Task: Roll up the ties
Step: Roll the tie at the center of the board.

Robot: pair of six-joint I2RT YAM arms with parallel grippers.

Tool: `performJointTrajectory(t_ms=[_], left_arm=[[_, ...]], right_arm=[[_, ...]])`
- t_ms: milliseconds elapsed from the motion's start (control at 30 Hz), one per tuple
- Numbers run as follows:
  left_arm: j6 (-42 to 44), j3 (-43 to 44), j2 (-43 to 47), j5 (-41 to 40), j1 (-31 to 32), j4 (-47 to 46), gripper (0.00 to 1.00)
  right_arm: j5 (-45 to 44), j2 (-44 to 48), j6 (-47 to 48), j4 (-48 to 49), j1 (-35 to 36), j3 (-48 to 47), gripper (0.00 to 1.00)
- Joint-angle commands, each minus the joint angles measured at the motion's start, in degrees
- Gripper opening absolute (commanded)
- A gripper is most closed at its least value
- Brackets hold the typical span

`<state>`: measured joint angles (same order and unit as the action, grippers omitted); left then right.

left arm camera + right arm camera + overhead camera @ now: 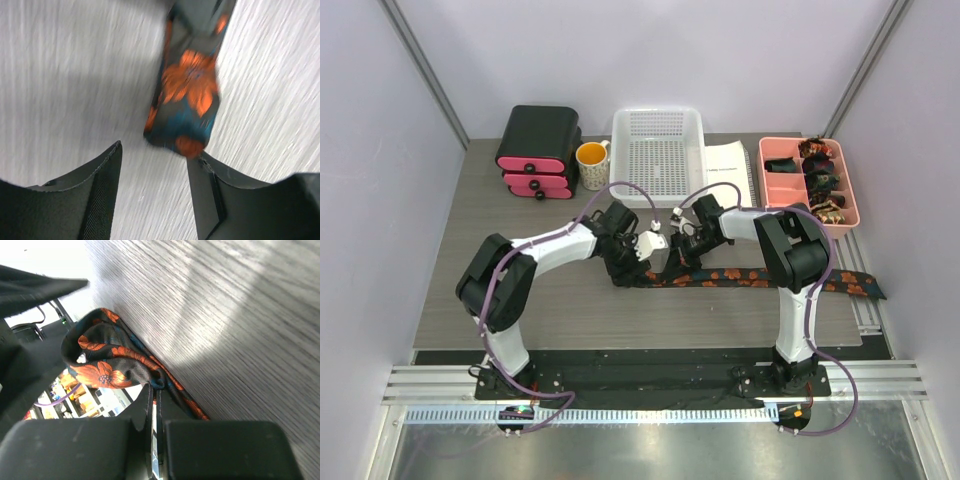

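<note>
One long dark tie [740, 277] with orange flowers lies across the table, its wide end at the right. In the left wrist view the tie's folded end [186, 102] rests just beyond my left gripper [156, 156], which is open; the fold's edge touches the right fingertip [202, 167]. My right gripper [154, 390] is shut on a fold of the tie, and a loose loop [107, 371] of fabric stands up beyond the tips. From above, the left gripper [634, 266] and the right gripper [677, 262] meet over the tie's left end.
A pink tray [782, 186] at the back right holds several coiled ties [822, 180]. Along the back stand a white basket [658, 156], a white mug [592, 160], black and pink drawers [538, 150] and a sheet of paper [730, 165].
</note>
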<state>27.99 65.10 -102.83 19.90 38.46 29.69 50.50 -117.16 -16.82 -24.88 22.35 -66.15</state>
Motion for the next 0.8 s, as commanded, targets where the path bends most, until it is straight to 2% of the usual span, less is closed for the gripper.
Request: performJointTrajectory(t_ms=[0, 300, 367, 433, 533, 767], left_arm=[[5.5, -1.2, 3.8, -0.1, -1.0, 3.3, 0.55], [4.4, 0.2, 3.0, 6.2, -1.0, -0.2, 0.53], [3.9, 1.0, 2.1, 6.2, -1.0, -0.6, 0.48], [3.5, 2.4, 1.1, 6.2, -1.0, -0.7, 0.38], [2.7, 4.2, 0.9, 9.0, -0.9, -0.7, 0.29], [-0.6, 7.8, -2.5, 11.9, 1.5, -1.0, 0.25]], right_arm=[[-10.5, -4.0, 2.1, -2.7, 0.9, 0.7, 0.01], [-9.4, -4.3, 1.4, -2.6, 0.9, -0.4, 0.01], [-9.1, -4.3, 1.4, -2.7, 0.9, -0.3, 0.01], [-8.9, -4.3, 1.5, -2.7, 0.9, -0.3, 0.01], [-8.8, -4.3, 1.4, -2.7, 0.8, -0.3, 0.01], [-8.0, -4.3, 1.3, -2.7, 0.8, -0.5, 0.01]])
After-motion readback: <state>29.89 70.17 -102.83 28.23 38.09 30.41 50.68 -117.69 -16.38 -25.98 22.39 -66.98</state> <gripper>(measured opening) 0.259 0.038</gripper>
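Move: Between the left hand's open fingers and about 2 cm to their right lies the tie's folded left end, a centimetre or so nearer the base and 1 cm below. The right fingers, already shut on the tie some 8 cm right of that end, have it 8 cm to their left, 1 cm back and level. From the left hand, the basket's middle is about 27 cm ahead and 7 cm right, the mug 25 cm ahead and 7 cm left, both a little higher. Reaching another centimetre left, the left hand turns back, closes its half-open fingers on the tie's folded left end and then lifts about 3 cm while carrying it some 4 cm right, towards the right hand, the fingertips swinging about 10 degrees further rightward. The right hand stays in place and keeps pinching the tie low at the table. ##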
